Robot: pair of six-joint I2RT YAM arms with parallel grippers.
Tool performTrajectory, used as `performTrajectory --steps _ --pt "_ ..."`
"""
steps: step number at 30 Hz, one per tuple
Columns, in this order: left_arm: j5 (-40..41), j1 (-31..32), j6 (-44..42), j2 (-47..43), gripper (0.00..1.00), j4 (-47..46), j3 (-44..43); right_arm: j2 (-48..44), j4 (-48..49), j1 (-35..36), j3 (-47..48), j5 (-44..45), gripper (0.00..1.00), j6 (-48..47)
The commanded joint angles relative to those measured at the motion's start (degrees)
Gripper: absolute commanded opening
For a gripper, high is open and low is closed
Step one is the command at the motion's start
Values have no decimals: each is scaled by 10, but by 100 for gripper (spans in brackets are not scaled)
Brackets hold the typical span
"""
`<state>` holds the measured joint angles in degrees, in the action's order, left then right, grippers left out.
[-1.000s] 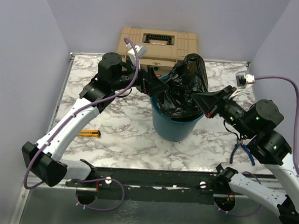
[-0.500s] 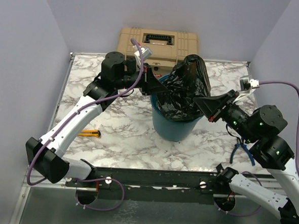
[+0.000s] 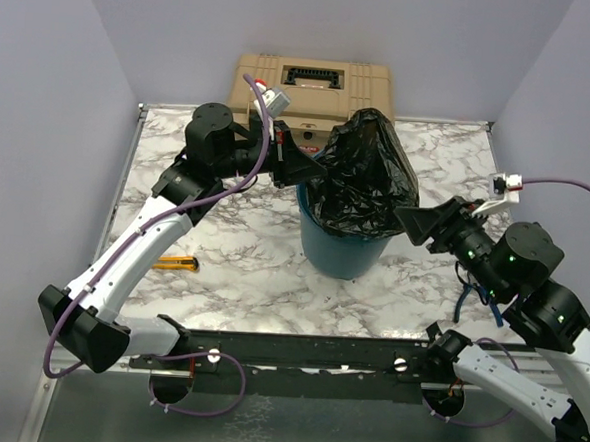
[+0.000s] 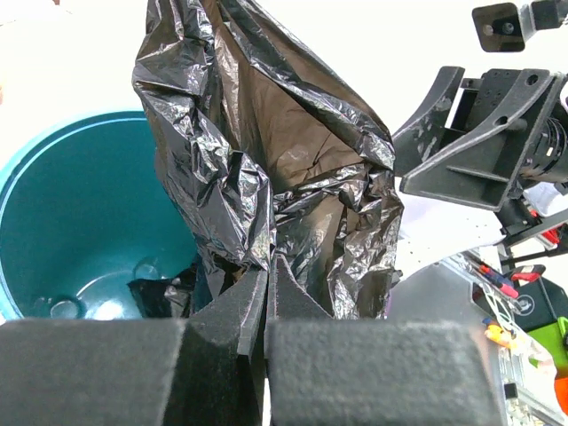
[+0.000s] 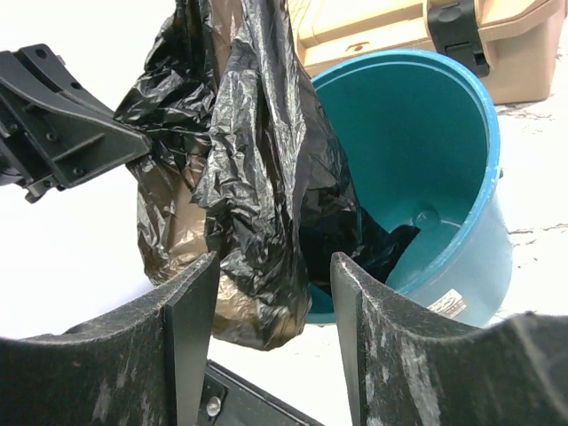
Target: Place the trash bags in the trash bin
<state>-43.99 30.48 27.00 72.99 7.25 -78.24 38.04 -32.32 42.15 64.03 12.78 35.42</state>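
Note:
The trash bag (image 3: 363,175), glossy crinkled black film, stands billowed above the round teal trash bin (image 3: 345,252), its lower part hanging inside. My left gripper (image 3: 306,169) is at the bag's left edge, above the bin's rim. In the left wrist view its jaws (image 4: 266,269) are pressed together on a fold of the bag (image 4: 266,151), beside the bin (image 4: 80,204). My right gripper (image 3: 409,220) is open around the bag's right edge, closing on it. In the right wrist view the bag's edge is between its spread fingertips (image 5: 273,262), the bin beyond.
A tan toolbox (image 3: 313,87) with black latches stands right behind the bin. A yellow and black utility knife (image 3: 177,264) lies on the marble tabletop at the left. Blue-handled pliers (image 3: 466,297) lie at the right, under my right arm.
My left gripper has shut on the bag's left edge. My right gripper has opened, let go of the bag and drawn back to the right. The bag has spread wider.

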Motion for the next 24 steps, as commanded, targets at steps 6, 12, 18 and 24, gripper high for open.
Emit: performTrajectory --steps 6,12,18,24 --pt "20 -2 9 -13 0 -9 -6 1 -16 -1 -1 -7 29 55" --pt "34 -2 6 -18 0 2 4 10 -17 -1 -11 22 1 44" --pt "55 -2 -9 -25 0 28 9 -2 -31 -1 -26 88 1 38" --pt "71 -2 -28 -25 0 81 22 -10 -146 -1 -22 209 1 41"
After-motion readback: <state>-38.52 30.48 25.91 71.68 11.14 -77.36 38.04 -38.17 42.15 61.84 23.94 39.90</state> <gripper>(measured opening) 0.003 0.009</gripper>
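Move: The trash bag's loose right edge sits between the right hand's open fingers, barely a centimetre ahead and to the left. The trash bin's middle is some 7 cm ahead, 9 cm left and 22 cm below; the blue pliers lie about 19 cm right, 2 cm back and 36 cm down. The left hand, shut on the bag, has that same edge roughly 17 cm to its right, 6 cm back and slightly lower, and the bin about 7 cm right, 2 cm ahead and 25 cm below. The right fingers shut on the bag's loose edge, pinching it almost on the spot; then that hand carries it down about 4 cm and 3 cm to the right, away from the left hand, edging forward and turning some 10 degrees clockwise. The left hand keeps its closed grip on the bag's other side and barely shifts. ##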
